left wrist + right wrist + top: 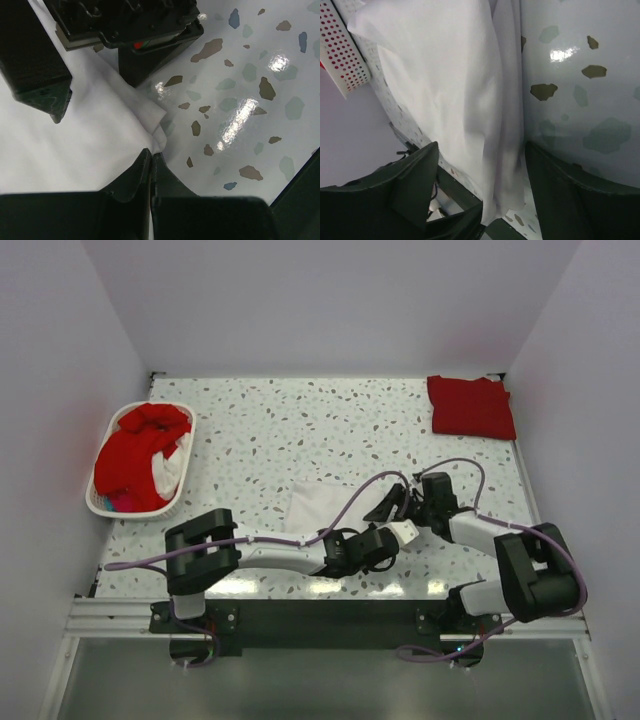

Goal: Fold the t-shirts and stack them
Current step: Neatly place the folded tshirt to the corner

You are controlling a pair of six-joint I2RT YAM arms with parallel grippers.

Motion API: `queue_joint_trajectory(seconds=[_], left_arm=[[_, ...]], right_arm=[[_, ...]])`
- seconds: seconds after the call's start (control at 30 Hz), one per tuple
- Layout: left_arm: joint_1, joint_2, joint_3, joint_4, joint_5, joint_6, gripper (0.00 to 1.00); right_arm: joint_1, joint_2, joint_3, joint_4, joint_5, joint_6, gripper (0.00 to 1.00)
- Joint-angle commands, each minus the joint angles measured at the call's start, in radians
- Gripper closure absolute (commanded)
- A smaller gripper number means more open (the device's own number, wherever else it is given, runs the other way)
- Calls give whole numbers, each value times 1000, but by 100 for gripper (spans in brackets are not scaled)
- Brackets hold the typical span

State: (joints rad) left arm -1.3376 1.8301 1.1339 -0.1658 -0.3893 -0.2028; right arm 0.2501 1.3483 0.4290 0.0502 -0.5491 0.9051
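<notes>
A white t-shirt [318, 505] lies flat near the table's front, partly hidden under both arms. My left gripper [151, 156] is shut on a bunched corner of this shirt [75, 145], low over the speckled table. My right gripper [480, 175] is open and its two fingers straddle a hanging fold of the white shirt [445, 85]. In the top view the left gripper [398, 535] and the right gripper [385, 508] meet at the shirt's right edge. A folded red t-shirt [470, 407] lies at the back right. More red t-shirts [135, 450] are heaped in the basket.
The white oval perforated basket [130, 512] stands at the left edge of the table, also showing in the right wrist view as the basket [342, 55]. White walls close in the table on three sides. The right arm's body [125, 25] hangs just beyond my left fingers.
</notes>
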Motion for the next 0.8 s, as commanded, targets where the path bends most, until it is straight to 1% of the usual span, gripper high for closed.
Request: queue_joint_trajectory(seconds=[0.0, 0.03, 0.07, 0.1, 0.2, 0.23, 0.27, 0.33, 0.37, 0.4, 0.47, 0.5, 0.53, 0.6, 0.63, 0.67, 0.7, 0.73, 0.77], left_arm=[[-3, -45, 0, 52, -17, -30, 100], [-3, -45, 1, 49, -17, -30, 99], [-5, -42, 3, 48, -16, -32, 95], [-3, -40, 4, 48, -13, -33, 94], [-3, -49, 4, 55, -8, -41, 89], [-3, -52, 4, 57, -6, -43, 87], [-3, -57, 7, 58, -5, -43, 84], [-2, -64, 16, 57, 1, -43, 79], [0, -74, 20, 57, 4, -44, 75], [8, -81, 20, 60, 10, -47, 73], [23, -107, 12, 69, 23, -55, 66], [47, -120, -2, 81, 47, -56, 64], [61, -144, -8, 83, 58, -60, 56], [116, -175, -23, 81, 95, -61, 47], [139, -210, -28, 80, 108, -61, 40], [162, -230, -32, 77, 119, -63, 37], [214, -250, -36, 63, 136, -63, 32], [242, -284, -33, 51, 139, -60, 23], [302, -298, -28, 32, 144, -58, 19]], right_arm=[[20, 51, -18, 73, 32, 28, 32], [23, 61, -10, 56, 35, 11, 43], [25, 61, 8, 45, 44, -1, 51], [25, 61, 19, 31, 49, -12, 62], [26, 64, 60, -16, 54, -55, 78], [26, 68, 69, -39, 55, -78, 87], [26, 69, 92, -47, 60, -92, 91], [26, 69, 117, -120, 86, -141, 100], [26, 68, 146, -144, 98, -158, 100], [26, 68, 160, -167, 109, -175, 100], [26, 66, 203, -231, 149, -219, 100], [26, 68, 220, -252, 162, -233, 100], [26, 68, 234, -289, 188, -261, 100], [26, 75, 286, -329, 225, -288, 100], [26, 80, 306, -372, 266, -322, 100], [26, 84, 351, -394, 291, -340, 100], [26, 101, 378, -415, 311, -360, 100], [26, 113, 433, -461, 360, -394, 100], [25, 130, 463, -478, 388, -411, 100]])
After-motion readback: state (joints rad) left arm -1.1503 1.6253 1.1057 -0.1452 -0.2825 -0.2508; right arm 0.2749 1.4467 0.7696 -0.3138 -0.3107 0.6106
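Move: The right hand's wide-open fingers already straddle the white t-shirt's raised right edge, which runs about 1 cm left of and 1 cm below the hand point; the t-shirt's middle lies roughly 10 cm left, 2 cm back and 3 cm down. The red stack is some 26 cm ahead, 25 cm right and 3 cm down. The left hand still pinches the near right corner, with the t-shirt's middle about 5 cm ahead, 10 cm left and 4 cm below. The right fingers shut on the t-shirt's right edge as that hand dips 1.5 cm, then keep the pinch and carry it about 5 cm forward, veering slightly right and rising a little, the wrist rolling some 20 degrees. The left fingers open and let go of the near corner, and that hand lifts about 7 cm while swinging 6 cm forward over the cloth. ##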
